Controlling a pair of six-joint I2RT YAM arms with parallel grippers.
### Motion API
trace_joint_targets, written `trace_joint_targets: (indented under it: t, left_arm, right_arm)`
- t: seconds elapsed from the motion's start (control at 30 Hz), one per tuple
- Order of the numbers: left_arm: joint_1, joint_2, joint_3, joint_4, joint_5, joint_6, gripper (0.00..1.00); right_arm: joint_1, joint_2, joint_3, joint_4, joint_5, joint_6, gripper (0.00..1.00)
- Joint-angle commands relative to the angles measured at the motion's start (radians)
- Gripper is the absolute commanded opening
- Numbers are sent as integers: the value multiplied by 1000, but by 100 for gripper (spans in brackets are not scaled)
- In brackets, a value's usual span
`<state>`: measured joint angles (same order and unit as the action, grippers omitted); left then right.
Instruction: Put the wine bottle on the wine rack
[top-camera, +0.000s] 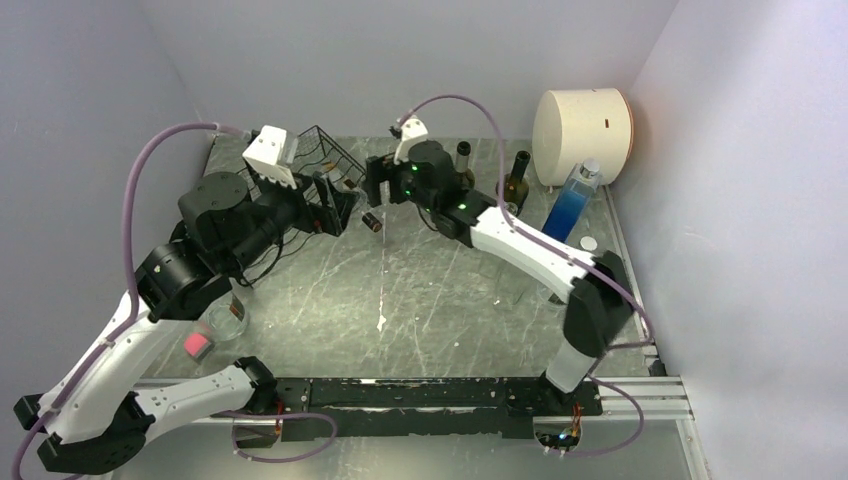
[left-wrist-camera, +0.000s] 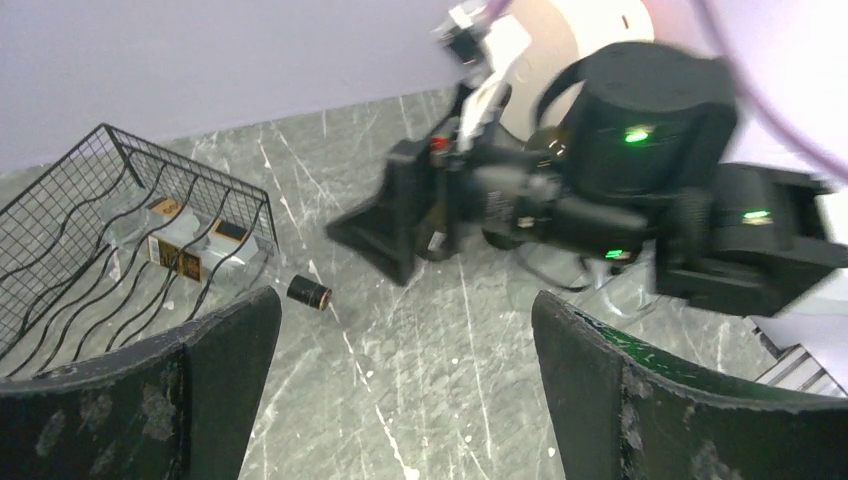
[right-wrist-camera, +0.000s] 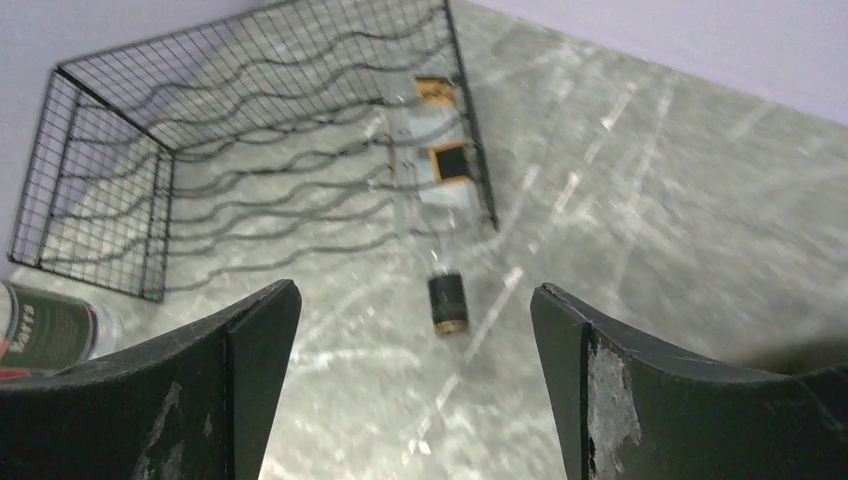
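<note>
The black wire-mesh wine rack (top-camera: 322, 160) stands at the back left. It also shows in the left wrist view (left-wrist-camera: 90, 240) and the right wrist view (right-wrist-camera: 250, 150). A clear wine bottle (right-wrist-camera: 442, 175) with small labels lies in the rack's right-hand groove. Its neck and black cap (right-wrist-camera: 447, 303) stick out over the table, and the cap also shows from above (top-camera: 372, 221) and in the left wrist view (left-wrist-camera: 309, 293). My left gripper (left-wrist-camera: 405, 400) is open and empty, just right of the rack's front. My right gripper (right-wrist-camera: 415, 380) is open and empty above the cap.
Two dark upright bottles (top-camera: 463, 160) (top-camera: 516, 180), a blue bottle (top-camera: 570, 205) and a round beige box (top-camera: 582, 122) stand at the back right. A glass (top-camera: 228, 318) and a small pink block (top-camera: 199, 343) sit near left. A green-labelled container (right-wrist-camera: 45, 330) lies beside the rack.
</note>
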<state>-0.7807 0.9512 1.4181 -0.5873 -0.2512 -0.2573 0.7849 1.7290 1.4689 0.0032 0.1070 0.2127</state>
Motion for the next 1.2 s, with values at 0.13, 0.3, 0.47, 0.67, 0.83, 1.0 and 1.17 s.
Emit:
trace_joint_targets:
  t: [0.13,0.3,0.47,0.67,0.83,1.0,1.17]
  left_arm:
    - [3,-56,-166,105,-13,-23,99]
    - [2,-90,-261,199,-25,-50,99]
    - [3,-97,-319,292,9,-37,99]
    - [2,-47,-306,291,49,-46,99]
    - [3,-2,-300,303,71,-50,99]
    - [3,46,-276,284,64,-72,99]
    - [3,60,-279,298,77,-74,99]
  right_arm:
    - [-3,-396,-163,-357,284,16,87]
    - [-2,-548,-126,-636,461,106,82]
    - [-1,-665,-128,-786,667,173,82]
    - [-2,-709,-168,-962,854,298,82]
    - [-3,-749,-270,-930,799,309,80]
    - [-2,-760,-339,-900,769,344,64]
    - [-3,-780,-395,-864,765,361,55]
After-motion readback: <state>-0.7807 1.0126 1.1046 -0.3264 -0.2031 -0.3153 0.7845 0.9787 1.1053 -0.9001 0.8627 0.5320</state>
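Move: Some 13 cm back and 28 cm to the right of the empty right hand stands the open clear bottle, its middle about 14 cm lower. A second clear bottle is 8 cm beyond it and 3 cm left, the white-capped bottle 10 cm to its right and about level. The bottle already on the rack lies 8 cm ahead of the right hand, 9 cm left and 20 cm below. From the left hand, the open clear bottle is about 30 cm right, 1 cm ahead, 29 cm below. Swinging away from the rack, the right hand travels about 30 cm right and 15 cm back, arching up some 8 cm and then sinking 9 cm over the open clear bottle. Its wrist turns roughly 50 degrees clockwise and tips farther down, while the fingers narrow partway, late on, around the mouth without visible contact. The open left hand sinks, easing right and slightly forward. ##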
